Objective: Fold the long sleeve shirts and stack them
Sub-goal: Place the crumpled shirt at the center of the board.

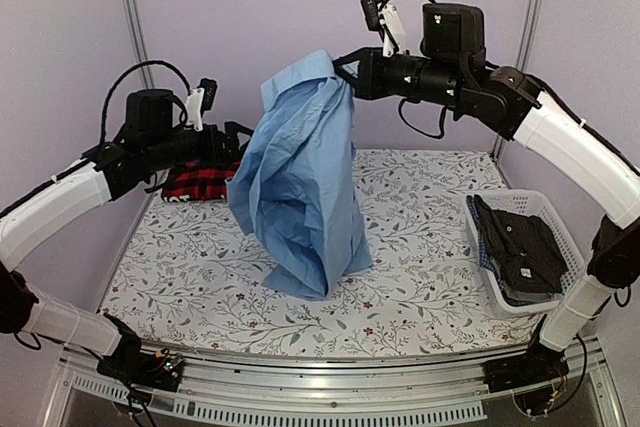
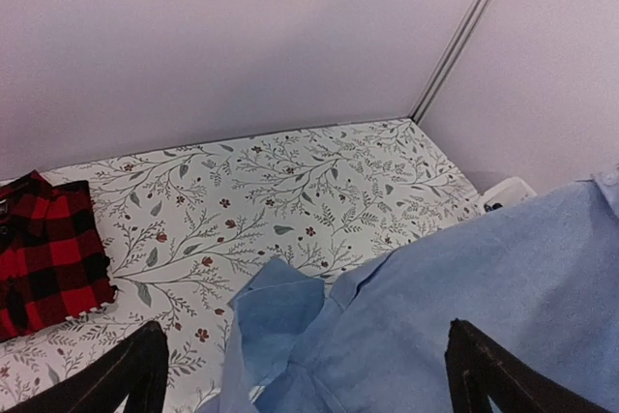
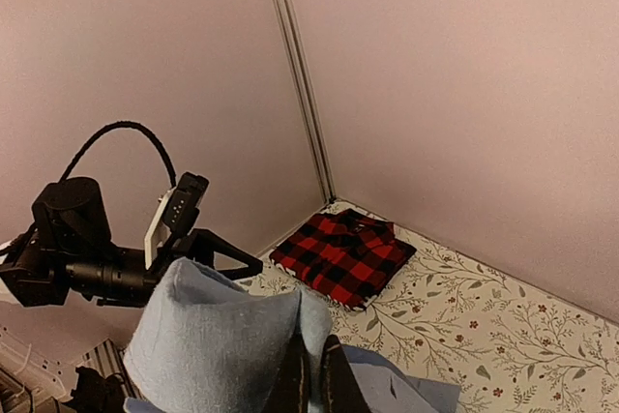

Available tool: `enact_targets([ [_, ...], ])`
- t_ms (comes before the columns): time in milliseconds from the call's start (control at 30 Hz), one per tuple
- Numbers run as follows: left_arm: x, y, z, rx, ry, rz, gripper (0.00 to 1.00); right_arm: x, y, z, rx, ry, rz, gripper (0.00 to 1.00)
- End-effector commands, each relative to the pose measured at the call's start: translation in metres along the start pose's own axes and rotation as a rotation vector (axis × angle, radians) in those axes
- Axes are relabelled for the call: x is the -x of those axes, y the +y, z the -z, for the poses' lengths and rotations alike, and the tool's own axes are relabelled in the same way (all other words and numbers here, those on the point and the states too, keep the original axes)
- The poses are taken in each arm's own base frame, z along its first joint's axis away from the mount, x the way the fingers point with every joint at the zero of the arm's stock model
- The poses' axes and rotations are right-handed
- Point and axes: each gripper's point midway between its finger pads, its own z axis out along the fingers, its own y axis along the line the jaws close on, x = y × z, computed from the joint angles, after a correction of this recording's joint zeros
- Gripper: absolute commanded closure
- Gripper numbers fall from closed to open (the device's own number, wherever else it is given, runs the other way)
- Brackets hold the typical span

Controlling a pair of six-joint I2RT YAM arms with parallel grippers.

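Note:
A plain light blue shirt (image 1: 300,177) hangs high above the table, its lower end resting on the cloth. My right gripper (image 1: 345,72) is shut on its top edge; the right wrist view shows the fingers pinching blue cloth (image 3: 227,336). My left gripper (image 1: 238,142) is open, level with the shirt's left side; in the left wrist view its spread fingers (image 2: 135,369) frame the blue shirt (image 2: 435,316) without touching it. A folded red-and-black plaid shirt (image 1: 200,182) lies at the back left, also in the left wrist view (image 2: 48,253) and the right wrist view (image 3: 343,253).
A white plastic basket (image 1: 560,227) at the right table edge holds dark shirts (image 1: 520,247). The floral tablecloth (image 1: 420,207) covers the table. Purple walls and metal posts (image 1: 130,7) close in the back and sides.

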Motion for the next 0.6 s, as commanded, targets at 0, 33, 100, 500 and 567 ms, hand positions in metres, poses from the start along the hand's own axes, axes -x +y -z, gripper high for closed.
enact_targets([
  [0, 0.009, 0.004, 0.006, 0.022, -0.018, -0.005, 0.00, -0.038, -0.047, -0.004, 0.105, 0.067, -0.133, 1.00],
  [33, 0.006, 0.005, 0.004, 0.020, -0.012, 0.000, 0.00, -0.060, -0.065, -0.007, 0.093, 0.097, -0.168, 1.00],
  [100, -0.002, 0.006, -0.001, 0.017, 0.009, 0.013, 0.00, -0.102, -0.104, -0.010, 0.044, 0.163, -0.252, 0.99],
  [500, -0.088, 0.031, -0.031, 0.059, 0.233, 0.113, 0.00, -0.256, -0.176, -0.013, -0.311, 0.523, -0.313, 0.15],
  [567, -0.104, 0.033, -0.032, 0.052, 0.269, 0.134, 0.00, -0.271, -0.166, -0.010, -0.345, 0.567, -0.271, 0.15],
])
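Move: The right hand holds the light-blue shirt high over the board, with the board's center almost straight beneath it, about 46 cm down. On the table the folded red-black plaid shirt lies some 22 cm farther out and 29 cm to this hand's left; the white basket with the dark shirt is level with the hand, roughly 43 cm to its right. From the left hand, the center is some 15 cm to the right, 3 cm nearer the base and 30 cm below. Still pinching the shirt by its edge, the right hand sweeps steeply down about 29 cm towards the board while reaching some 10 cm forward and 10 cm to its right, tipping its fingers down by about 35 degrees; partway down the fingers open wide and let go of the cloth, and at the bottom the hand eases slightly back. The empty left hand, open throughout, sinks about 8 cm beside the shirt and tips down a little, keeping clear of the board. ##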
